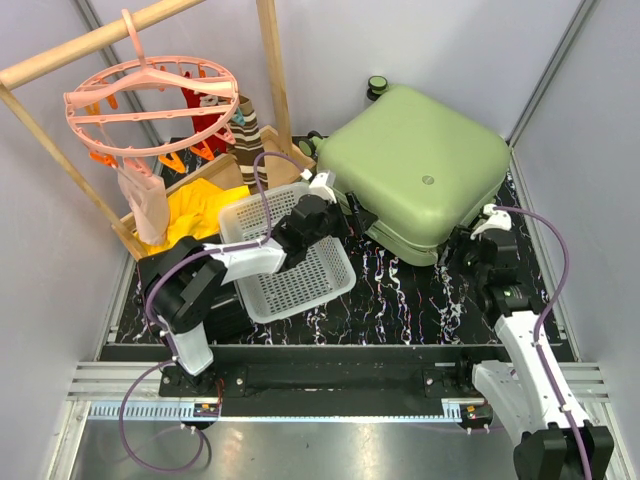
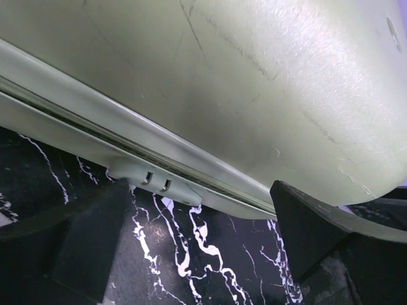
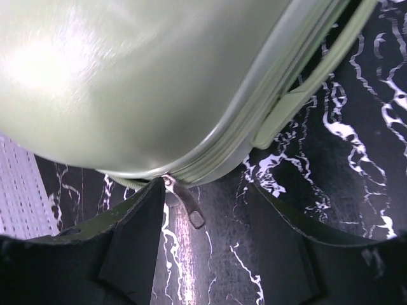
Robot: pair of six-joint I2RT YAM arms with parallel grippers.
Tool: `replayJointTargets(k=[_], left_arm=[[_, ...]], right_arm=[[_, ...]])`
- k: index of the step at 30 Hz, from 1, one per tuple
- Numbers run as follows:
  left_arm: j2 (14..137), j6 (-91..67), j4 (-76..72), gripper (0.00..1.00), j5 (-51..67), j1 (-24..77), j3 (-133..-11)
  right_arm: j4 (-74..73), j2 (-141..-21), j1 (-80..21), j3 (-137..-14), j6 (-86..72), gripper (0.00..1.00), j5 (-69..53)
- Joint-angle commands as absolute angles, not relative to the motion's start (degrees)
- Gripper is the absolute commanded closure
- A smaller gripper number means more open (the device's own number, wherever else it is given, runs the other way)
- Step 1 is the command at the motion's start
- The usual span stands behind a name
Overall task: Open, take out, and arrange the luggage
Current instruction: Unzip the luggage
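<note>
The light-green luggage [image 1: 420, 165] lies flat and closed on the black marbled table, its wheels toward the back. My left gripper [image 1: 345, 215] stands open at the case's left front edge. In the left wrist view the shell [image 2: 254, 82] fills the top, and a small lock block [image 2: 152, 181] on the seam sits just above the gap of the left gripper [image 2: 202, 210]. My right gripper [image 1: 465, 245] is at the front right corner, open. There the metal zipper pull [image 3: 189, 208] hangs between the fingers of the right gripper [image 3: 206, 194], close to the left finger [image 3: 140, 235], untouched.
A white perforated basket [image 1: 290, 255] sits under the left arm. Behind it, a wooden rack [image 1: 270, 60] carries a pink round clip hanger [image 1: 150, 105], with a yellow cloth [image 1: 200, 210] in a wooden tray. Grey walls close in on both sides. A green side handle [image 3: 305, 89] runs along the case.
</note>
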State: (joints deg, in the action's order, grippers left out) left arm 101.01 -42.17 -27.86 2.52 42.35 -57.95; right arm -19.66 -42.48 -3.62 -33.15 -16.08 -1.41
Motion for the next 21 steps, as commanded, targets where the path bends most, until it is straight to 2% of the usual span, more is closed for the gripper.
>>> replayJointTargets(k=[1,14,17,21], left_arm=[[101.7,-45.3,-31.0,0.03,1.8,43.5,-59.0],[105.2,-48.4,-34.1,0.2,6.0,43.8,-56.7],[105.6,-49.2,-34.7,0.22,6.9,43.9,-56.2],[105.2,-49.6,-35.5,0.22,6.7,44.0,-54.2]], right_arm=[[-17.9,-43.9,-6.7,-33.0,-13.4,0.36,-3.0],[-16.5,-47.1,-9.9,-33.7,-12.2,0.36,-6.1],[-16.6,-48.8,-10.2,-34.2,-12.2,0.36,-6.2],[-16.8,-49.4,-10.5,-34.6,-12.4,0.41,-5.7]])
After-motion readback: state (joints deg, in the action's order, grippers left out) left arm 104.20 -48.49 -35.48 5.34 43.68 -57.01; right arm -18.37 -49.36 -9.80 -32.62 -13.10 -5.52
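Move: The zipper pull hangs at the luggage's near corner, roughly 3 cm ahead of the right hand, 3 cm to its left and 4 cm lower. The luggage's middle is about 15 cm ahead and 8 cm left of that hand, a few centimetres below it; the white basket's is some 38 cm left and 2 cm back. From the left hand, the pull is about 15 cm right, 6 cm back and 4 cm lower. The zipper pull is brought between the right hand's half-open fingers: the hand slides about 4 cm left under the luggage's near corner, turning some 10 degrees counter-clockwise, then sinks about 3 cm, still without closing. At the luggage's front-left side, the left hand eases some 2 cm right and a little back, rolling slightly as its wide-open fingers close by about a fifth. ##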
